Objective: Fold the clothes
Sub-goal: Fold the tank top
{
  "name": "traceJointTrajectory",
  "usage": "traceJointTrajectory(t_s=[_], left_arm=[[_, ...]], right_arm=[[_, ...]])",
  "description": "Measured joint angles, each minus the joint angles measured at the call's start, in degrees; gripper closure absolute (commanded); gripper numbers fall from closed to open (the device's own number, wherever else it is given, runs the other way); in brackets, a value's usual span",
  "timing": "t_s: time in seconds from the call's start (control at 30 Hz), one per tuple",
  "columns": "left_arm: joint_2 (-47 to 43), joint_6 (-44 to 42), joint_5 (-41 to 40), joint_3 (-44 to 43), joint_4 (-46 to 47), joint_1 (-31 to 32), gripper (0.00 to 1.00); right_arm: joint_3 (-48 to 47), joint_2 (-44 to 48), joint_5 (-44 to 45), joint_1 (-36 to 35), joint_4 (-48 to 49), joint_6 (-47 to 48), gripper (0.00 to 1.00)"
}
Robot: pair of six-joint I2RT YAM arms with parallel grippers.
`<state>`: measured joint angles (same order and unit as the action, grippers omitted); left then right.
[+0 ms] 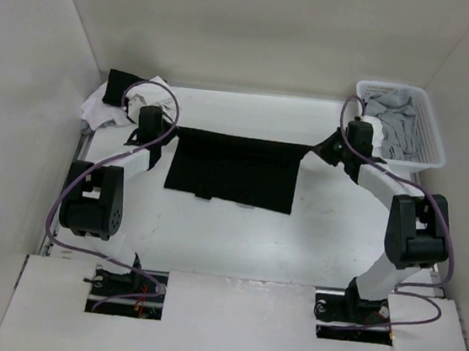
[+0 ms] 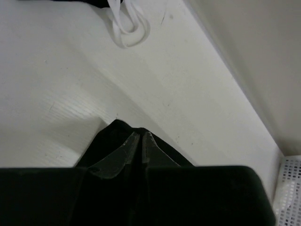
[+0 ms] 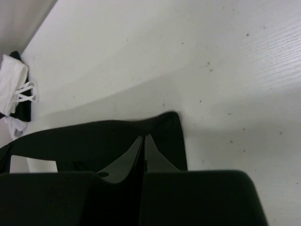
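Note:
The clothes, one plain black garment point(image 1: 235, 171), lie spread wide across the middle of the table, with small tabs along the near edge. My left gripper point(image 1: 174, 131) is shut on the far left corner. My right gripper point(image 1: 316, 147) is shut on the far right corner. The far edge runs taut between them. In the left wrist view the gripper point(image 2: 141, 134) has its tips pressed together with black cloth point(image 2: 110, 139) wrapped round them. The right wrist view shows the gripper point(image 3: 144, 137) pinching the cloth point(image 3: 94, 139) just inside its corner.
A heap of black and white cloths point(image 1: 120, 99) sits at the back left, its white straps point(image 2: 127, 23) near the left arm. A white basket point(image 1: 430, 134) of grey and white garments stands at the back right. Walls close in the table on three sides.

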<state>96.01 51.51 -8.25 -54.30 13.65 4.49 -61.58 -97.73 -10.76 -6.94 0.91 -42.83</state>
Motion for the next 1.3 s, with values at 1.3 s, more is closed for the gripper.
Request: traceJointTrajectory(t_s=[1.3], left_arm=[[-35.2,8.1,15.0,48.7,11.8,-13.6,0.76]], right_arm=[[41.9,36.3,15.8,-18.1,-0.5,-6.3,0.59]])
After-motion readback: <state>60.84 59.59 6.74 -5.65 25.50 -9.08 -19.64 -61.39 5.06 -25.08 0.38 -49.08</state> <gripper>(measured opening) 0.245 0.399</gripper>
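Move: Both hands pinch the far corners of the tank top; its near edge lies on the table towards the robot. The near left corner is about 17 cm back, 3 cm to the left and 10 cm below the left hand, and a white cloth lies some 11 cm ahead and 10 cm to its left. From the right hand the near right corner is roughly 19 cm back, 3 cm left and 9 cm down, the laundry basket about 11 cm ahead and 26 cm right. Back towards the robot go both hands together, some 20 cm, carrying the tank top's far edge over to its near edge. The right rises a couple of centimetres before sinking, the left sinks mainly in the second half, drifting left and rolling its left side down about 15 degrees. Down by the near corners the fingers open and let go, the right's wider. ##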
